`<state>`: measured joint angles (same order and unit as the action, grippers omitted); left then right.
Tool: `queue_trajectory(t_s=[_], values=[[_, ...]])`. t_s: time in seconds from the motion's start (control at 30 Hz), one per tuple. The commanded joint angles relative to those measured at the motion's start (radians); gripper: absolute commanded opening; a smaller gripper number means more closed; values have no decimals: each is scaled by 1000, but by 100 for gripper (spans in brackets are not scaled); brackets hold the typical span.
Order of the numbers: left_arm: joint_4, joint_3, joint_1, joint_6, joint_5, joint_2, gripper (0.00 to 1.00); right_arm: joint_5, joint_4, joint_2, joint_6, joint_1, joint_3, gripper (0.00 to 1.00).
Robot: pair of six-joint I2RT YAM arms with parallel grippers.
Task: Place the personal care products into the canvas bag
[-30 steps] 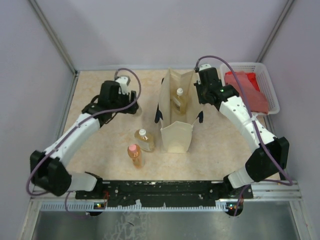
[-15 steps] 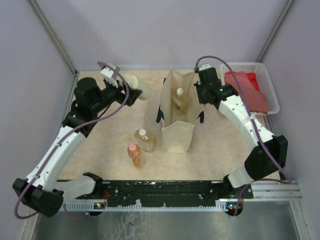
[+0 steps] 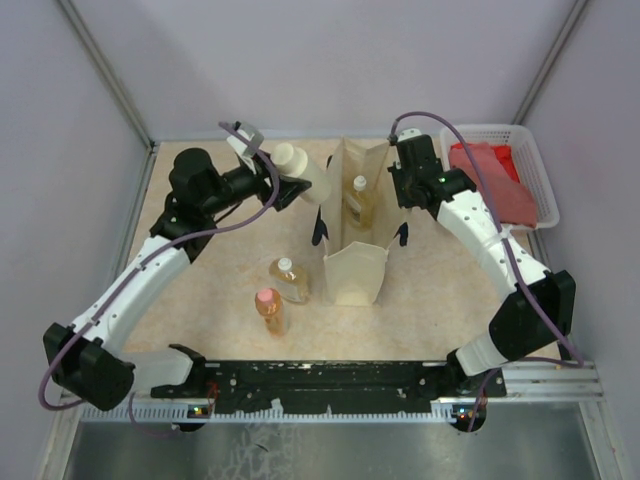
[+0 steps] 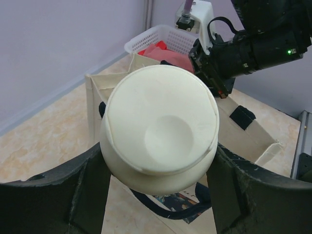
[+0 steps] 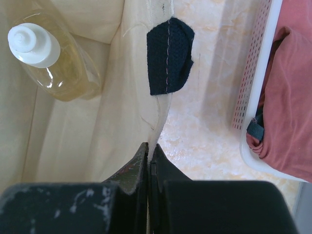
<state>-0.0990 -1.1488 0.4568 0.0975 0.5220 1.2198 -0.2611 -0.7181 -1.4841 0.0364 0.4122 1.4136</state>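
My left gripper (image 3: 283, 185) (image 4: 158, 168) is shut on the cream bottle (image 3: 300, 172) (image 4: 160, 126), held lying sideways in the air just left of the canvas bag (image 3: 353, 268). The bottle's top fills the left wrist view, with the bag's open mouth (image 4: 229, 119) beyond it. My right gripper (image 3: 397, 195) (image 5: 150, 155) is shut on the bag's right rim (image 5: 161, 117), next to a dark strap patch (image 5: 168, 56). One amber bottle with a white cap (image 3: 361, 200) (image 5: 48, 61) stands inside the bag. A second amber bottle (image 3: 289, 279) and the orange bottle with a pink cap (image 3: 270, 310) stand on the table left of the bag.
A white plastic basket (image 3: 530, 165) (image 5: 253, 97) holding red cloth (image 3: 490, 170) (image 5: 292, 87) sits at the back right, close to my right arm. Purple walls enclose the table on three sides.
My left arm has lifted the cream bottle off the table at the back left and carried it right, up to the bag's left side. The right arm has stayed put.
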Motion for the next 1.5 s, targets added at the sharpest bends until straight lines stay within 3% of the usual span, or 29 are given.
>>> queue_trajectory(t_s=[0.0,0.33,0.7,1.47], values=[[-220,-89,19,7,78,25,0,-1,21,-10,-6,4,30,0],[-346,-107,92,41,121,189,0,21,12,-19,20,4,52,0],[-372,-139,199,32,110,357,0,19,2,-28,26,4,56,0],[-358,-74,260,-145,-152,554,0,17,-3,-36,26,3,54,0]])
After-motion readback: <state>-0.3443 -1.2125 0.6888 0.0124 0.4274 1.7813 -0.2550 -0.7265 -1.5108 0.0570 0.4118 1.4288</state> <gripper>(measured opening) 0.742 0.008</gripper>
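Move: The canvas bag I am taking the white bottle to stands about 14 cm to the right of my left hand and 5 cm ahead; its middle is some 24 cm below me. The clear bottle already inside is about 13 cm right and 9 cm ahead, and another clear bottle on the table is 9 cm back and 5 cm left. From my right hand on the bag's rim, the bag's middle is about 11 cm left, 1 cm ahead and 10 cm lower. Still gripping the white bottle, my left hand swings right about 13 cm over the bag's near-left rim, sinking as it goes, then drops on steeply while easing some 4 cm forward, about 17 cm down in all. The wrist turns clockwise and then partly back, rolling its left side up slightly. My right hand keeps the right rim pinched and stays put. ##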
